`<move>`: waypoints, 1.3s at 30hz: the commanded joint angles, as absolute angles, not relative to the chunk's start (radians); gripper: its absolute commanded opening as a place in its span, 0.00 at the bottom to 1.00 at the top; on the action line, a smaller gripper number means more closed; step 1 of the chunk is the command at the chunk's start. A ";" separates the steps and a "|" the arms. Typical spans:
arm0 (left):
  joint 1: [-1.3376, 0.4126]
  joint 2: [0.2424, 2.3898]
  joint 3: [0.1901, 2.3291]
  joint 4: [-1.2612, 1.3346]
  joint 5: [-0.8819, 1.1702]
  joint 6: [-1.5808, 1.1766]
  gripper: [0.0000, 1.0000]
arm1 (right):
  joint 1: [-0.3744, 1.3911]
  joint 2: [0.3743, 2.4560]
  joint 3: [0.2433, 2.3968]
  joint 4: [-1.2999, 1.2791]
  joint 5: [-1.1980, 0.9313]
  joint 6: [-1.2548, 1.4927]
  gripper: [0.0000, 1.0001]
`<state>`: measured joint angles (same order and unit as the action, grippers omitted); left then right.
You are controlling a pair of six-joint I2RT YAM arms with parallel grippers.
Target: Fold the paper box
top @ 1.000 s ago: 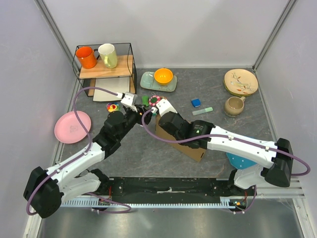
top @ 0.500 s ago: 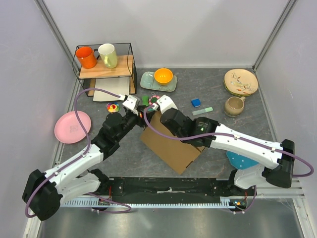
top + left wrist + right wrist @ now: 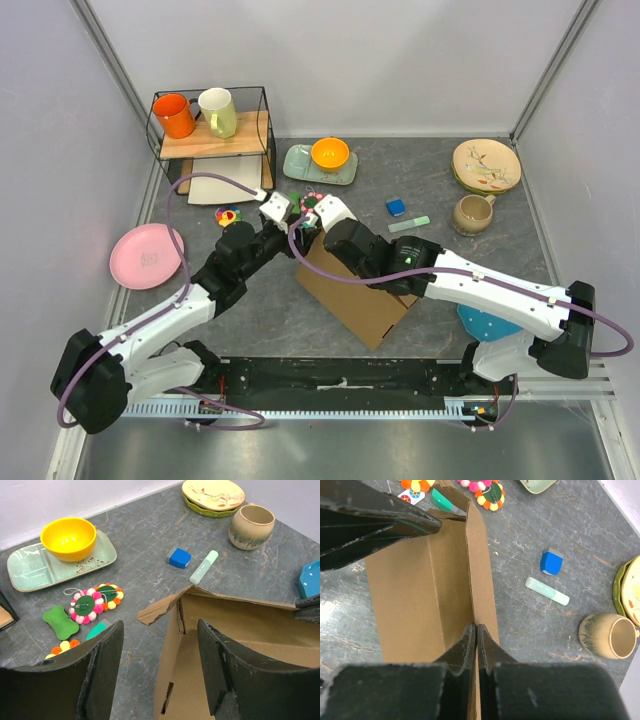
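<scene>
The paper box (image 3: 355,295) is a brown cardboard mailer held up above the table with one side wall raised. In the right wrist view my right gripper (image 3: 476,630) is shut on the top edge of that raised wall of the paper box (image 3: 415,590). My left gripper (image 3: 160,667) is open, and its fingers (image 3: 102,672) stand either side of another upright wall of the paper box (image 3: 240,630) without touching it. From above, the left gripper (image 3: 288,212) and the right gripper (image 3: 312,222) meet at the box's far corner. Part of the box is hidden under the right arm.
Felt toys (image 3: 92,602) lie just left of the box. Beyond it are a yellow bowl (image 3: 330,153) on a green tray, a blue block (image 3: 396,207), a mint marker (image 3: 409,224), a tan mug (image 3: 470,213) and plates (image 3: 486,164). A pink plate (image 3: 148,256) and a mug rack (image 3: 212,130) stand at the left.
The box has swung. My left gripper has moved right to the box corner and opened wider. The right jaws have stayed closed on the wall.
</scene>
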<state>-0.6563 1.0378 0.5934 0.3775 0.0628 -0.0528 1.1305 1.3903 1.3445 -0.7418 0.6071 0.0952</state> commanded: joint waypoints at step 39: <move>-0.626 1.105 0.594 0.581 0.226 -0.047 0.02 | 1.178 1.335 1.315 -0.664 0.764 0.061 0.41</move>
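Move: Just beyond the open left fingertips is the paper box's upper corner with its small jutting tab, about 2 cm ahead, 3 cm to the right and some 1 cm below. Down on the table, roughly 18 cm lower, the pink flower lies about 9 cm straight ahead of the left hand and the green sponge 9 cm ahead and 4 cm left. From the right hand, which already pinches the box's top edge, that corner is some 5 cm ahead, 6 cm left, about level. Reaching for the box's upper corner, the left hand goes about 2 cm forward and 2 cm right with fingers open, then continues right while drawing back, turning some 10 degrees clockwise and shutting its fingers on the cardboard at the corner. The right hand stays almost in place, keeping its pinch on the top edge with a slight roll until the left has closed, then partly opens, fingers still astride the edge. ##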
